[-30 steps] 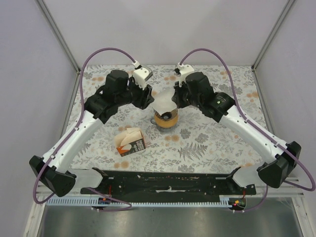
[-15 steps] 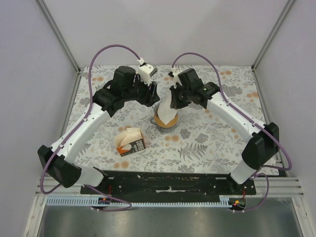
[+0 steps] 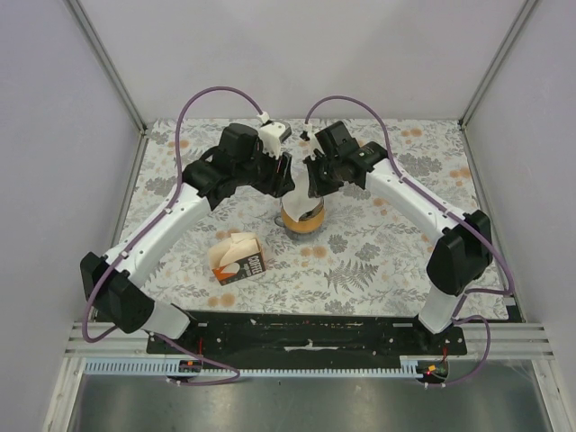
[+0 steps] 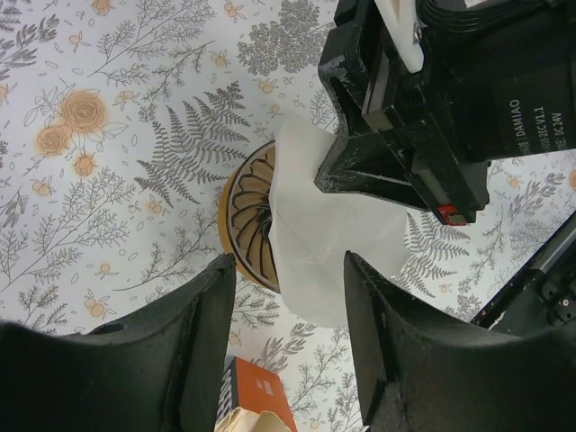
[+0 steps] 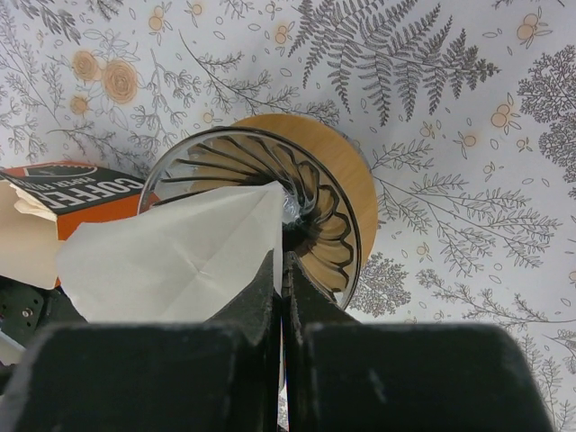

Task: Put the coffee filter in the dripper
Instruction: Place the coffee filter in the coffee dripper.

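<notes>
The dripper (image 5: pixel 310 202), a see-through cone with dark spiral ribs, stands on a tan ring in the middle of the table (image 3: pixel 387 261). My right gripper (image 5: pixel 283 266) is shut on one edge of the white paper coffee filter (image 5: pixel 175 261). It holds the filter just above the dripper's rim, hanging to the left. In the left wrist view the coffee filter (image 4: pixel 324 238) covers the right half of the dripper (image 4: pixel 247 220). My left gripper (image 4: pixel 290 301) hovers open above them, beside the filter's upper edge, with nothing between its fingers.
An orange, white and black carton (image 3: pixel 239 259) marked COFFEE lies in front and to the left of the dripper. Both arms meet over the dripper (image 3: pixel 302 219). Metal frame posts and grey walls close off the sides and the back.
Both arms have swung in towards the middle. The right gripper has carried the filter lower and turned it more edge-on. The left gripper has closed in beside it.
</notes>
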Controlling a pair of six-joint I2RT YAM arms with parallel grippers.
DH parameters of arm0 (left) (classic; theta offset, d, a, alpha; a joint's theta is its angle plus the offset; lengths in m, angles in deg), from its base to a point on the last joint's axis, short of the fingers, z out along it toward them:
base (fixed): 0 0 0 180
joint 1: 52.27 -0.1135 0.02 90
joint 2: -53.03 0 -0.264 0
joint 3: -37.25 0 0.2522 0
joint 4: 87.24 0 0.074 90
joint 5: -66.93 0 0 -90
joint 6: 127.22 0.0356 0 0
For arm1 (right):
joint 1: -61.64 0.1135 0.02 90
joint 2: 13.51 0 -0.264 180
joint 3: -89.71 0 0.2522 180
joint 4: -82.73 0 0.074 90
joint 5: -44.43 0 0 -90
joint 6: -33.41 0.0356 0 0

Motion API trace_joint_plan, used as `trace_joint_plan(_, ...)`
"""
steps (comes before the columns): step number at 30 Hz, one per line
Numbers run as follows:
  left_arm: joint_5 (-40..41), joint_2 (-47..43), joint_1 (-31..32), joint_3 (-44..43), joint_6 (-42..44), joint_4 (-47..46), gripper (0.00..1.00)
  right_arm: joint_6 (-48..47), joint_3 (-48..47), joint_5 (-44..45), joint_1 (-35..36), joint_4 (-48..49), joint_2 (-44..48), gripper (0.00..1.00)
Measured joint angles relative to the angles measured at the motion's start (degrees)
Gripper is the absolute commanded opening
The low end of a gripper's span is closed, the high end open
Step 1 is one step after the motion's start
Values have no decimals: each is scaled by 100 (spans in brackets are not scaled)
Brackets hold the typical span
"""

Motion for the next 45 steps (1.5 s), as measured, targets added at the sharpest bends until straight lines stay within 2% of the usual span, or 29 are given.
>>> trace_joint_plan(6, 37, 114, 39, 50, -35, -2, 57, -24, 0, 9, 0, -70, -44, 0)
trace_joint_plan(10, 122, 240, 72, 129, -33, 2, 52, -57, 0, -42, 0, -79, -68, 0)
trace_joint_plan(14, 313, 568, 74, 131, 7, 11, 30, -140, 0, -120, 0, -90, -107, 0)
trace_joint_plan(21, 404, 988, 74, 118, 61, 46, 3, -264, 0, -227, -9, -96, -205, 0)
trace_joint_plan(23, 387, 986, 74, 142, 35, 42, 2, -323, 0, -238, -26, -94, -245, 1)
trace_joint_plan(26, 363, 986, 74, 249, -17, 15, 2, -417, 0, -269, -33, -92, -304, 13)
trace_joint_plan(29, 367, 988, 74, 291, -68, 20, 2, -496, 0, -291, -33, -76, -315, 30)
trace_joint_plan(31, 369, 988, 74, 291, -94, 4, 2, -535, 0, -295, -35, -4, -291, 36)
trace_joint_plan(37, 385, 988, 74, 291, -149, 7, 2, -723, 20, -262, -81, 214, 66, 46)
trace_joint_plan(45, 393, 988, 74, 291, -168, 2, 2, -1154, 723, -286, -149, 811, 1235, 49)
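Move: The right hand still pinches the coffee filter, with the dripper some 7 cm below it, about 2 cm back and 1 cm to its left. From the open, empty left hand, the filter's middle is about 9 cm down, 4 cm to the right and 1 cm ahead; the dripper is about 14 cm down and 5 cm right, level fore and aft. The coffee box stands 11 cm left of that hand, 9 cm back and some 22 cm below. The left hand drops about 9 cm, edging slightly forward as its wrist tilts some 10 degrees, shuts its open fingers on the filter's left edge above the dripper, then stays there pinching it. Meanwhile the right hand eases the filter a couple of centimetres down towards the dripper, opens to let go once the left has its grip, and rises about 8 cm from that low point, drifting a little to the right as its fingers tip up and stay half open. ##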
